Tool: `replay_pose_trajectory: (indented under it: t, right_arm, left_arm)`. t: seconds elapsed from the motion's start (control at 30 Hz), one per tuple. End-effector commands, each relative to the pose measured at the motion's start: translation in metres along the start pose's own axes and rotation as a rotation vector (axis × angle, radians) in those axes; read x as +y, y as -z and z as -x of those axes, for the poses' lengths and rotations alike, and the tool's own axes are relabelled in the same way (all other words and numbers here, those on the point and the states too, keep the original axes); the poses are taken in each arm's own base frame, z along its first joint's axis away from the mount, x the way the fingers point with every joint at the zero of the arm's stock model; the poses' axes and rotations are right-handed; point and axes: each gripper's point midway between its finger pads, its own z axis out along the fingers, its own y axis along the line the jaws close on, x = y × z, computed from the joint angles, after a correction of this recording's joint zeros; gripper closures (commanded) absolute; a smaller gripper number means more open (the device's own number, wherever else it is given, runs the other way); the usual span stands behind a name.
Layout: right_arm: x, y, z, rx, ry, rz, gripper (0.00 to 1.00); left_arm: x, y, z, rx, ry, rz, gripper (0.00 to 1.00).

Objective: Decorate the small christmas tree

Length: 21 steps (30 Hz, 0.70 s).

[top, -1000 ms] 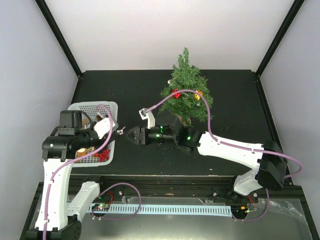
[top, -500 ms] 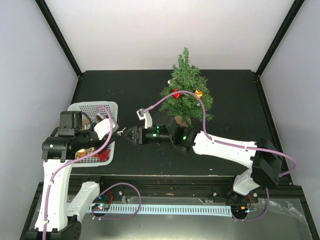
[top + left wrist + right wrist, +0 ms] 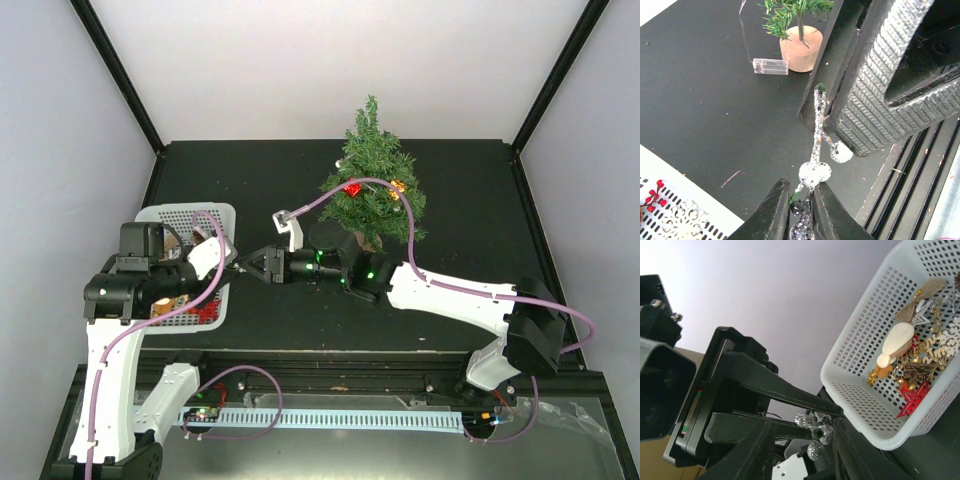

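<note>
The small christmas tree (image 3: 372,190) stands at the back of the black table, with a red ornament (image 3: 352,188) and a gold ornament (image 3: 397,187) on it. Its tan stump (image 3: 800,47) shows in the left wrist view. My left gripper (image 3: 237,262) (image 3: 801,186) is shut on the stem of a silver glitter berry sprig (image 3: 815,172), held above the table beside the basket. My right gripper (image 3: 255,263) (image 3: 802,422) faces it, jaws open on both sides of the sprig's free end (image 3: 819,432). Its ribbed finger pad (image 3: 880,100) stands just beside the sprig's tip.
A white mesh basket (image 3: 190,212) (image 3: 840,375) at the left holds several ornaments, among them a red star (image 3: 912,395) and a wooden figure (image 3: 897,342). A clear plastic battery box (image 3: 771,66) with a wire lies beside the stump. A slotted rail (image 3: 920,165) runs along the near edge.
My right gripper has moved left towards the left gripper, and its open jaws now stand around the sprig's tip. The left arm has stayed in place.
</note>
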Motion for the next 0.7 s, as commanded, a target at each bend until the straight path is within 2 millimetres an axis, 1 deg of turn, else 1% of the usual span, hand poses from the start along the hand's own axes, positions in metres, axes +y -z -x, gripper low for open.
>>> replay_pose_trajectory:
  t: [0.0,0.07,0.2,0.4,0.6,0.67]
  right_arm:
    - [0.0205,0.004,0.0069,-0.019,0.015,0.07,0.69]
    - [0.021,0.0031,0.0064,-0.017,0.014,0.075,0.75]
    - [0.0229,0.0029,0.0067,-0.015,0.017,0.082,0.84]
    - [0.0196,0.001,0.0045,-0.01,0.009,0.078,0.98]
    - [0.015,0.0018,0.0032,-0.014,0.012,0.064,0.99]
    - [0.0142,0.0032,0.0034,-0.018,0.017,0.056,0.99]
  left_arm:
    - [-0.0065,0.0042,0.0053,-0.017,0.0,-0.018,0.85]
    - [-0.0062,0.004,0.0052,-0.015,0.002,-0.018,0.85]
    - [-0.0061,0.0042,0.0055,-0.015,0.004,-0.017,0.84]
    - [-0.0056,0.0041,0.0059,-0.016,0.004,-0.014,0.84]
    - [-0.0058,0.0046,0.0058,-0.017,0.003,-0.01,0.83]
    - [-0.0056,0.005,0.0062,-0.018,0.001,-0.007,0.81]
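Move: The silver berry sprig, still pinched in the left fingers, has its free part between the open right fingers, its middle some 2 cm to the right hand's left. The basket's middle is about 15 cm left of that hand, 5 cm ahead and 25 cm below; the tree is roughly 12 cm ahead, 24 cm to its right and 12 cm lower. From the left hand the sprig's middle is about 2 cm to the right, 1 cm ahead and 2 cm up. The right fingers close fully on the silver sprig's free part, rising about 1 cm; the left keeps hold. ##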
